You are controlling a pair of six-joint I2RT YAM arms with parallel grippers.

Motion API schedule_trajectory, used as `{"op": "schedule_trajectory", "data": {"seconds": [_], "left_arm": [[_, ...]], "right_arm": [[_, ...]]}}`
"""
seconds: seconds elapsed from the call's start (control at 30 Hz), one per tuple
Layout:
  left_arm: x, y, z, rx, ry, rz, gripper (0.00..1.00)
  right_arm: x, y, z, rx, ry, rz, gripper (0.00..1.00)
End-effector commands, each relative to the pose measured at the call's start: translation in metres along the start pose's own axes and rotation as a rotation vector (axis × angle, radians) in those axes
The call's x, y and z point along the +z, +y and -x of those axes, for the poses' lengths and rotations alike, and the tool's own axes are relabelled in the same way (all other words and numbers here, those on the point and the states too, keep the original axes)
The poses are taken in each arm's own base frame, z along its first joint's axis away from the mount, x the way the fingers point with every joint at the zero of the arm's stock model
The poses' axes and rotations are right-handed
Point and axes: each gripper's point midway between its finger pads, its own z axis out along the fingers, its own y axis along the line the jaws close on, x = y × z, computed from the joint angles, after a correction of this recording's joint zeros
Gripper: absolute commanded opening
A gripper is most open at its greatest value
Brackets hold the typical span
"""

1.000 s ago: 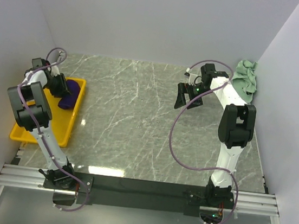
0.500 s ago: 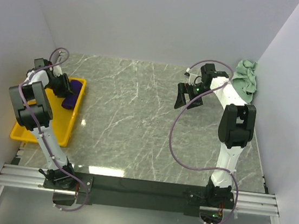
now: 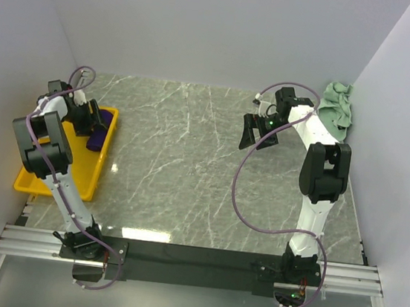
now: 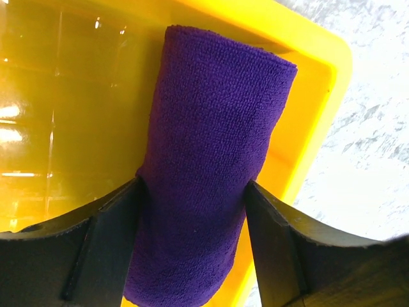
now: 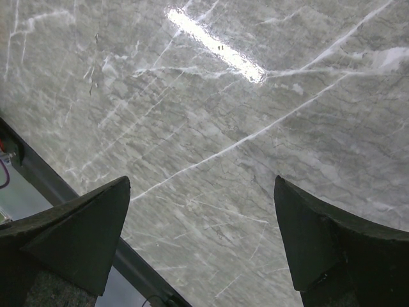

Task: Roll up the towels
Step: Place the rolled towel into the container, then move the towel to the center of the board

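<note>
The purple towel (image 4: pixel 217 128) is a tight roll lying along the right wall of the yellow tray (image 4: pixel 319 96). My left gripper (image 4: pixel 192 185) straddles the roll's middle, one finger at each side just brushing the cloth, and the roll is not squeezed. From above, the left gripper (image 3: pixel 89 118) hangs over the tray's far end with the purple towel (image 3: pixel 100 132) under it. The mint green towel (image 3: pixel 336 106) lies crumpled in the far right corner. My right gripper (image 3: pixel 255 141) hovers to its left, open and empty; the right wrist view shows the gripper (image 5: pixel 201 185) over bare marble.
The yellow tray (image 3: pixel 59 180) sits at the left edge of the marble table, close to the left wall. White walls enclose the table on the left, back and right. The black front rail (image 5: pixel 77 198) shows beneath the right gripper.
The left gripper's jaws have widened around the purple roll, and the gripper has shifted slightly toward the tray's far end. The right arm has not moved.
</note>
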Motion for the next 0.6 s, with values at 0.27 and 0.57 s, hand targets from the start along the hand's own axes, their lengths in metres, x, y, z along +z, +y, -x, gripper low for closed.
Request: {"op": "schedule_trajectory", "data": {"seconds": [0.27,0.57], "left_arm": [[-0.077,-0.028,0.052,0.114,-0.174,0.085,0.99],[-0.136,-0.097,0.097,0.486,-0.358,0.125,0.99]], "right_arm": [[-0.034,0.015,0.018,-0.074,-0.076,-0.014,1.0],[-0.072,-0.035,0.038,-0.081,-0.142,-0.232,1.0]]}}
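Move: The rolled towel lies right between my left hand's fingertips, its middle about 1 cm ahead, 1 cm to the right and 2 cm below. The container around it has its far right corner some 5 cm ahead and 5 cm right of that hand, and its middle about 8 cm back and 9 cm left. From my idle right hand the rolled towel is roughly 46 cm to the left, 3 cm back and 9 cm lower. I spread my left fingers from partly to fully open and lift that hand free of the rolled towel, rising about 13 cm with a little forward drift to end above the container's far edge. On the way the wrist rolls left side up and tips upward, some 15 degrees each. Late on, my empty, open right hand starts off too, nearly 4 cm to the right, forward and up. ##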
